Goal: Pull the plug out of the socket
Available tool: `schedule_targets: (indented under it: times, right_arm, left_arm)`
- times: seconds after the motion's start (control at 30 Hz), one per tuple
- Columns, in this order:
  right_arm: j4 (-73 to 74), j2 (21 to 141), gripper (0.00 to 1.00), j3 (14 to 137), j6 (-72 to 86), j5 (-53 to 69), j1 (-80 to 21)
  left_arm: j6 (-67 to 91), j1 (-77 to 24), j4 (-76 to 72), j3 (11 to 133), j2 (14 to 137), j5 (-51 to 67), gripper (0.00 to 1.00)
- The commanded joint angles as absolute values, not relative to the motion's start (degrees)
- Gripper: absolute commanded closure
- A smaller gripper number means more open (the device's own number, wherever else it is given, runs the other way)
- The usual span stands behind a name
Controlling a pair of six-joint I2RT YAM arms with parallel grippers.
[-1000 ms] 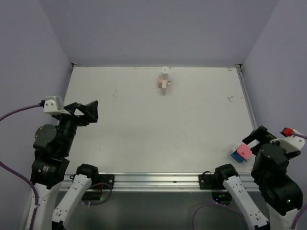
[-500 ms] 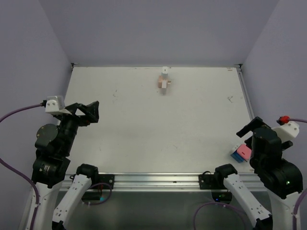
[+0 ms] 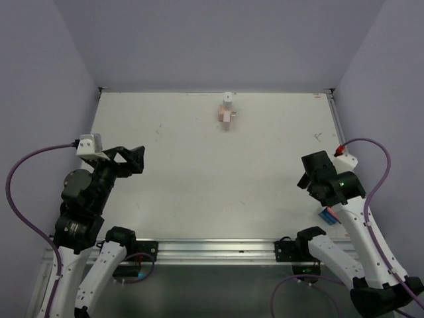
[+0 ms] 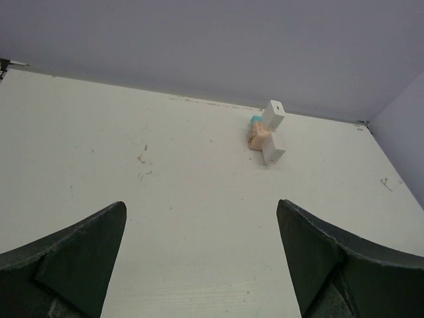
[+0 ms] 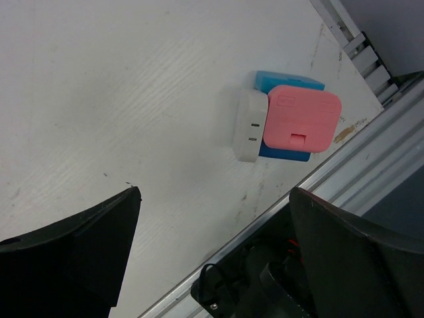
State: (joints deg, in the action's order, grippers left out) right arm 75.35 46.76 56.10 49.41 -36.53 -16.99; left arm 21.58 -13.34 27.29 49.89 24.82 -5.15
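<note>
A small joined set of white, peach and teal pieces lies at the far middle of the table; in the left wrist view it reads as a white plug in a socket. A second set, a white piece with two slots against pink and blue blocks, lies at the near right edge. My left gripper hovers over the left side, open and empty, pointing toward the far set. My right gripper hangs open and empty above the table just left of the pink set.
The white table has a metal rail along its near edge, which also shows under the right gripper. Purple walls close in the back and both sides. A side rail runs along the right edge.
My right arm has swung in from beyond the right edge, leftward and over the table, past the pink set. My left arm has shifted slightly right. Both grippers stayed open.
</note>
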Motion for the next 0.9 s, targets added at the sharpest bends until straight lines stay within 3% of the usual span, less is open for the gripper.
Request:
schedule_targets:
  times: [0.0,0.4,0.87]
  right_arm:
    - [74.18,48.42,0.01,54.94,54.75,-39.55,-16.53]
    - [71.63,52.29,0.01,51.42,55.46,-42.54,-3.53]
    - [64.34,57.48,0.01,48.52,48.78,-36.66,12.55]
  left_arm:
    - [22.41,-13.8,23.55,47.29,24.7,-2.55,0.01]
    - [23.64,-13.8,20.48,35.78,23.64,2.72,0.0]
    - [21.89,-13.97,18.19,32.78,21.89,2.99,0.0]
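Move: About 10 cm to the right of the open right hand, 1 cm or so back and some 14 cm below it, lies the pink plug. The white slotted block stands against it, about 4 cm to its left and 2 cm farther out. The blue block shows from under the pink plug, its middle almost at the same spot. From the left hand, the pink plug is about 60 cm to the right, 8 cm back and 30 cm lower. Swinging right and sinking, the right hand travels about 7.5 cm sideways and 5 cm down towards the pink plug, turning some 25 degrees clockwise with its fingers still wide open and touching nothing. The left hand, empty and open, sinks about 10 cm with a small drift to the right, its fingers tipping slightly down. ##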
